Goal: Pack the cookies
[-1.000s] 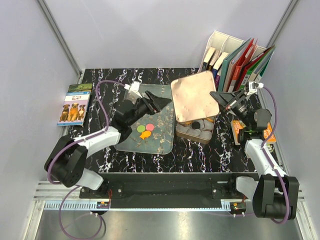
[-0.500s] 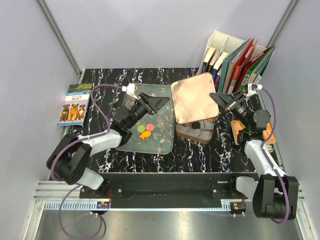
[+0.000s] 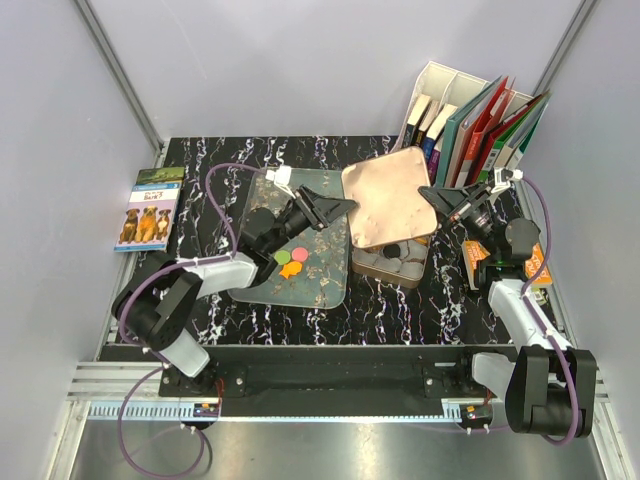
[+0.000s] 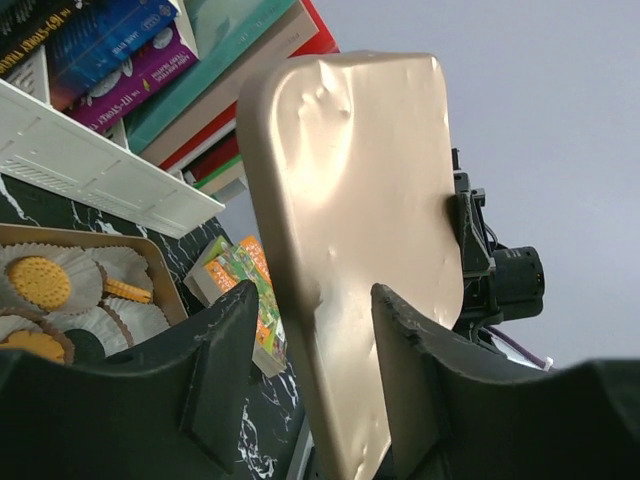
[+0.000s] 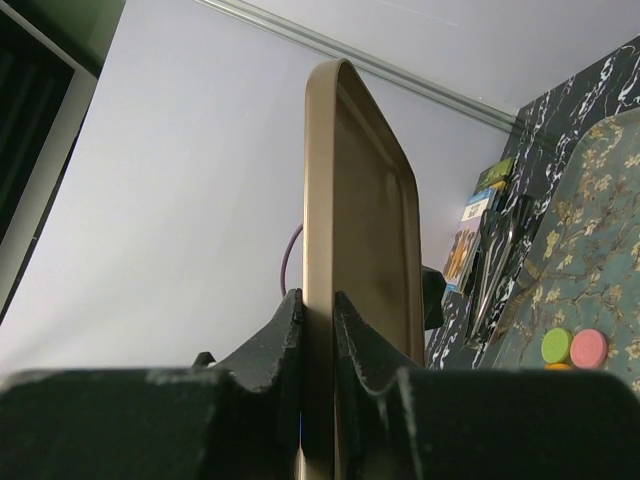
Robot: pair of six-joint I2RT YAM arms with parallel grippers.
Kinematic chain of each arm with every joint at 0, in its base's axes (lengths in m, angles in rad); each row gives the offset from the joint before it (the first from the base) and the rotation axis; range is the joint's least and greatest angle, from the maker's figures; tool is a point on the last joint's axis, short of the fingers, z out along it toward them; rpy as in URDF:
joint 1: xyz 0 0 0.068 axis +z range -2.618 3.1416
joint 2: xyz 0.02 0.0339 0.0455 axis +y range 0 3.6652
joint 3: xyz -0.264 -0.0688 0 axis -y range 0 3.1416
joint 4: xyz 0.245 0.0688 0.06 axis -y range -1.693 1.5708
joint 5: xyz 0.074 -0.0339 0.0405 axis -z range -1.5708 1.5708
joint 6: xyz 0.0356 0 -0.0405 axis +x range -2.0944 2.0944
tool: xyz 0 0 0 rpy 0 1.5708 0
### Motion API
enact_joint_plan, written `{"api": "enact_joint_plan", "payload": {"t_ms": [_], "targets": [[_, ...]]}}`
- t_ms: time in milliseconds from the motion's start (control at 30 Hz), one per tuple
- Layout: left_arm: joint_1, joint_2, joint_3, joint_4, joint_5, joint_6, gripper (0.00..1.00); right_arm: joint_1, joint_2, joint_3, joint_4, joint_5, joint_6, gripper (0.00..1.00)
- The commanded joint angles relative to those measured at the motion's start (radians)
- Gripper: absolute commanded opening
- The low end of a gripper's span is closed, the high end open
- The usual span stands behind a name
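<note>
A gold tin lid stands tilted over the open tin. My right gripper is shut on its right edge, and in the right wrist view both fingers press the rim. My left gripper straddles the lid's left edge. Its jaws are open, with a gap on the left side. Green, pink and orange cookies lie on the floral tray. A black cookie and an orange one sit in paper cups in the tin.
A white rack of books and folders stands at the back right. A small orange-green box lies right of the tin. A booklet with dogs on it sits at the left table edge.
My left gripper has moved right from over the tray to the lid's left edge, and its jaws have narrowed around it. The right gripper and the lid have stayed put.
</note>
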Motion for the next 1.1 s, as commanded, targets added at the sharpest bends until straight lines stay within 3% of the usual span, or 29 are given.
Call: {"api": "enact_joint_plan", "payload": {"t_ms": [0, 100, 267, 367, 533, 767, 967, 1067], "targets": [[-0.011, 0.005, 0.069, 0.038, 0.050, 0.019, 0.42, 0.004, -0.004, 0.007, 0.028, 0.002, -0.003, 0.00], [-0.011, -0.012, 0.072, -0.004, 0.054, 0.042, 0.32, 0.004, -0.013, 0.012, -0.010, 0.000, -0.021, 0.00], [-0.009, -0.064, 0.088, -0.096, 0.056, 0.098, 0.24, 0.004, -0.050, 0.029, -0.130, -0.004, -0.092, 0.00], [-0.005, -0.078, 0.121, -0.177, 0.076, 0.120, 0.18, 0.004, -0.074, 0.065, -0.351, -0.004, -0.188, 0.00], [0.015, -0.073, 0.204, -0.291, 0.148, 0.126, 0.00, 0.004, -0.122, 0.134, -0.628, 0.039, -0.394, 0.21], [0.037, -0.026, 0.385, -0.576, 0.277, 0.203, 0.00, 0.006, -0.163, 0.243, -1.025, 0.161, -0.665, 0.39], [0.046, 0.008, 0.463, -0.689, 0.338, 0.238, 0.00, 0.006, -0.179, 0.280, -1.145, 0.253, -0.757, 0.48], [0.051, 0.019, 0.473, -0.699, 0.350, 0.238, 0.00, 0.012, -0.188, 0.285, -1.168, 0.287, -0.776, 0.46]]}}
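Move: The lid, held by its right edge in the right hand, has its middle about 8 cm right, 1 cm ahead and 2 cm above the left hand, its left edge already between the open left fingers; it lies about 8 cm left of the right hand, level front to back and 2 cm lower. From the left hand, the cookie box is 9 cm back, 9 cm right and 18 cm down, and the tray 7 cm back, 13 cm left and 19 cm down. Closing almost in place, the left fingers pinch the lid's left edge, then that hand lifts about 4 cm and drifts slightly right, turning a little clockwise with its left side rising. The right hand sinks about 7 cm and shifts 3 cm right, away from the left hand, rolling its left side down some 30 degrees and tipping down; partway through, its fingers open around the lid's right edge. ##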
